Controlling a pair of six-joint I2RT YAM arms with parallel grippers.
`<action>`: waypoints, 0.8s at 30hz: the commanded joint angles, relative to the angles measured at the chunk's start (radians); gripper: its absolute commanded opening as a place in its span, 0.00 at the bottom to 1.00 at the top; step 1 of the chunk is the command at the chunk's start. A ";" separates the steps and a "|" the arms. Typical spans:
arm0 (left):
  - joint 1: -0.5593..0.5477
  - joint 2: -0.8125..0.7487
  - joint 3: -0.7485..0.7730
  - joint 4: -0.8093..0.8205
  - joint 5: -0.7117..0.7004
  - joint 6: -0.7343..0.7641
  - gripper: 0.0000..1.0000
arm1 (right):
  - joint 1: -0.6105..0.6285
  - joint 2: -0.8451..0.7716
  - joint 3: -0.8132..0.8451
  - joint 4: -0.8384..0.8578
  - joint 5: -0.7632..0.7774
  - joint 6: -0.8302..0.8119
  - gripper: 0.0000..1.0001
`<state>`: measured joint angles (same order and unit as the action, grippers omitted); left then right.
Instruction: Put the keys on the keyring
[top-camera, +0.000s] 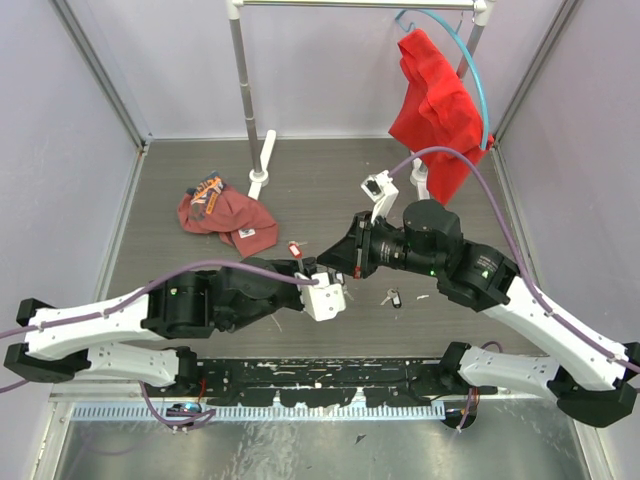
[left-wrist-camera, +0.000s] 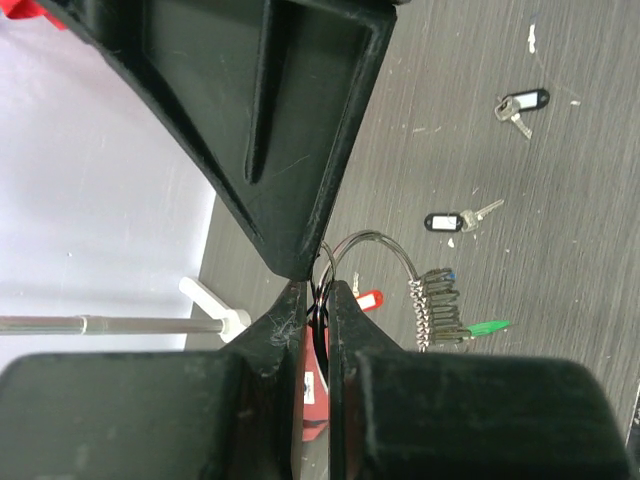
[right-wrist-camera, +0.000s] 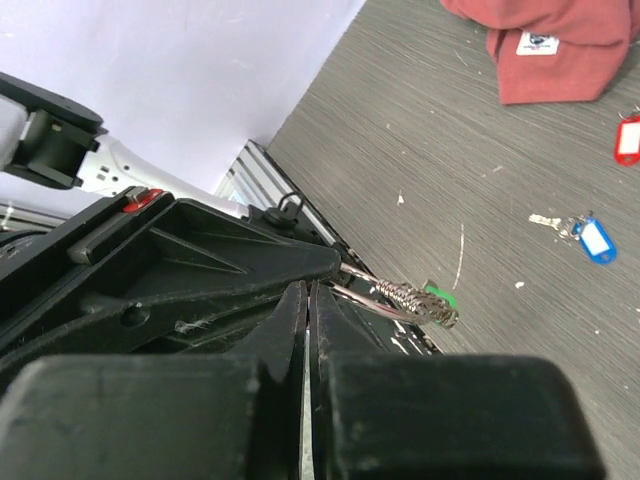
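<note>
My left gripper (left-wrist-camera: 318, 290) is shut on the keyring (left-wrist-camera: 378, 240), a thin wire loop that curves out past its tips. Several keys (left-wrist-camera: 440, 310) hang stacked on the ring, with a green tag (left-wrist-camera: 490, 326) sticking out; the same bunch of keys (right-wrist-camera: 415, 298) shows in the right wrist view. My right gripper (right-wrist-camera: 308, 290) is shut, its tips right against the left gripper's tips and the ring; I cannot tell whether it pinches the wire. Loose on the table lie two black-tagged keys (left-wrist-camera: 445, 221) (left-wrist-camera: 525, 103), a blue-tagged key (right-wrist-camera: 592, 238) and a red tag (right-wrist-camera: 629, 138). From above, both grippers (top-camera: 337, 272) meet mid-table.
A red cap (top-camera: 225, 215) lies at the back left. A red cloth (top-camera: 435, 110) hangs from a blue hoop hanger (top-camera: 478, 70) on the rack, whose pole (top-camera: 243, 90) and white feet stand at the back. Pale lilac walls close in both sides.
</note>
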<state>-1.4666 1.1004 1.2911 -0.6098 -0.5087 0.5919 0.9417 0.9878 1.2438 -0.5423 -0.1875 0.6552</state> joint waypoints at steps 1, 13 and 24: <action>0.002 -0.073 -0.014 0.103 0.058 -0.028 0.18 | 0.006 -0.029 -0.004 0.113 -0.052 -0.007 0.01; 0.001 -0.136 -0.051 0.166 0.135 -0.048 0.44 | 0.006 -0.063 -0.014 0.196 -0.103 0.001 0.01; 0.001 -0.168 -0.059 0.217 0.159 -0.049 0.47 | 0.006 -0.083 -0.011 0.266 -0.129 0.016 0.01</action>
<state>-1.4666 0.9497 1.2362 -0.4500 -0.3714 0.5484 0.9417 0.9333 1.2152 -0.3851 -0.2974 0.6579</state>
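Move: Both grippers meet high over the table, already pinching the same keyring, with its coil and green-tagged key; its middle hangs some 3 cm below and 1 cm ahead of each hand point. On the table, roughly 30 cm below the left hand, the blue-tag key lies about 5 cm ahead and 2 cm left, the near black-tag key 5 cm ahead and 5 cm right, and the red-tag key some 13 cm ahead and 4 cm left. The left fingers open to about half width and let go of the keyring while that hand climbs about 5 cm, easing some 2 cm back towards its base and tilting its fingertips up some 15 degrees, the open pads staying either side of the ring. The right hand keeps its shut pinch on the ring and lifts it about 4 cm alongside, also drifting back 2 cm and tipping its fingertips up a little. ##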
